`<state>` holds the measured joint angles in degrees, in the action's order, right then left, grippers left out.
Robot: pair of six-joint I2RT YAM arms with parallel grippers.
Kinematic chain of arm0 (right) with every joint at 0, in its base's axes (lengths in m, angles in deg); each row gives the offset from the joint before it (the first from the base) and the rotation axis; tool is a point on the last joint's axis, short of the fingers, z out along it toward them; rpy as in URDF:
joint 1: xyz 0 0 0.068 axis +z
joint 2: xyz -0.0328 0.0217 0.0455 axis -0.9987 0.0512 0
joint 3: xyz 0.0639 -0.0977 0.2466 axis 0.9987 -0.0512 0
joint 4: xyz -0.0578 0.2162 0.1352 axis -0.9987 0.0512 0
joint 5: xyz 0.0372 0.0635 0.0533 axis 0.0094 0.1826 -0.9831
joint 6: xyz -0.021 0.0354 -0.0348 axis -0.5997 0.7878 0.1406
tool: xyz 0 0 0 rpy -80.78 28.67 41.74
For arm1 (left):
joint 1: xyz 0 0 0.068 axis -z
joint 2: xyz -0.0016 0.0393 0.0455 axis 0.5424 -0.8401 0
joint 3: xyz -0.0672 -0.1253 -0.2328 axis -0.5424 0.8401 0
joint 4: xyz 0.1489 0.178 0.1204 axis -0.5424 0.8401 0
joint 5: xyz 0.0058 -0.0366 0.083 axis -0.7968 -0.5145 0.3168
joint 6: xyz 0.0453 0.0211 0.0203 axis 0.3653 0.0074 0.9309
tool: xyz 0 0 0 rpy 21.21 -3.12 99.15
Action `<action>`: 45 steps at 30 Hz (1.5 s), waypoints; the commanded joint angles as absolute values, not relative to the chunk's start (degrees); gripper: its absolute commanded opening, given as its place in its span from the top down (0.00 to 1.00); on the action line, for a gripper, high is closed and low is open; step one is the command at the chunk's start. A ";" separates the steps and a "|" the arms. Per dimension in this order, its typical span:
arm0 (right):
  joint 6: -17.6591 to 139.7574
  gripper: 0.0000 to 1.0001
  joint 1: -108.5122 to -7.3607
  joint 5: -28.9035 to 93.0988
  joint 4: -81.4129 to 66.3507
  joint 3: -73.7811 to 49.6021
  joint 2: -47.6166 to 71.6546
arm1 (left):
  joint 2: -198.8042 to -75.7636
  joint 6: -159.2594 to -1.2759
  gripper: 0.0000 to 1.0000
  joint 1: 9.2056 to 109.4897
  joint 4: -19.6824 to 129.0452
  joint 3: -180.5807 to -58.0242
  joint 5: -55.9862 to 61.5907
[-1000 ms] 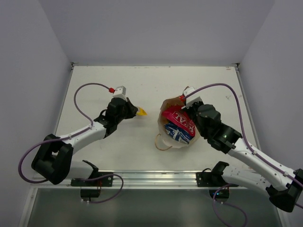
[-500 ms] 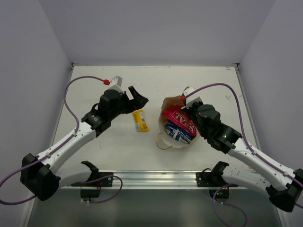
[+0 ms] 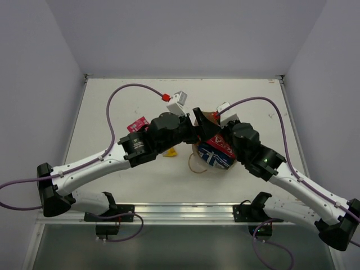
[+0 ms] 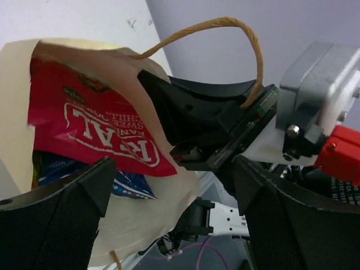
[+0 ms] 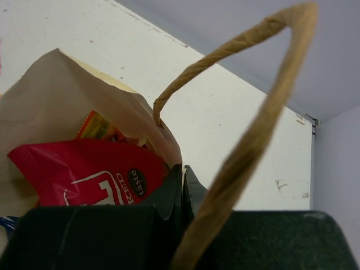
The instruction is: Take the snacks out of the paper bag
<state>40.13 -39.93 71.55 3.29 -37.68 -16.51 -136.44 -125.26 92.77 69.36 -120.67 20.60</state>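
Observation:
The tan paper bag (image 3: 198, 151) lies at mid-table with its mouth facing left. The magenta pouch (image 3: 223, 147) and the blue Doritos bag (image 3: 214, 160) show inside it. My right gripper (image 3: 218, 120) is shut on the bag's far rim (image 5: 181, 169) beside a handle (image 5: 253, 124). My left gripper (image 3: 197, 117) is open and empty at the bag's mouth, its fingers (image 4: 62, 219) spread before the pouch (image 4: 90, 126) and the chip bag (image 4: 130, 185). An orange-patterned packet (image 5: 97, 126) sits behind the pouch (image 5: 79, 169). The yellow bar (image 3: 170, 151) and the pink packet (image 3: 135, 126) lie on the table to the left.
The left arm (image 3: 107, 160) stretches across the table from the near left, over the yellow bar. The bag's second handle (image 3: 194, 167) lies on the table in front of it. White walls close in the table (image 3: 112, 90) on three sides.
My left gripper let go of the yellow bar on the table and swung right to the bag's mouth. The pink packet is now uncovered. The right gripper has kept its hold on the rim.

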 commanded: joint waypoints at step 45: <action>62.58 1.00 -37.05 96.16 0.92 -25.07 -2.09 | -150.39 -136.63 0.12 88.39 62.06 -113.76 26.88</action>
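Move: The red packet in the paper bag's mouth lies about 7 cm ahead of the left hand, 5 cm to its right and roughly 16 cm below. The blue packet sits just under it and some 4 cm nearer. On the table, the yellow packet is about 9 cm ahead and 14 cm left of the left hand, some 30 cm down. From the right hand, the red packet is 1 cm ahead, about 4 cm left and 9 cm lower. Right fingers keep their pinch on the bag's rim, later easing it forward about 3 cm while turning clockwise some 20 degrees. The left hand, fingers staying wide open, drops about 10 cm and draws back slightly, then pushes forward some 10 cm into the bag's mouth towards the red packet, tipping down and turning counter-clockwise; finger contact with the packet can't be seen. ##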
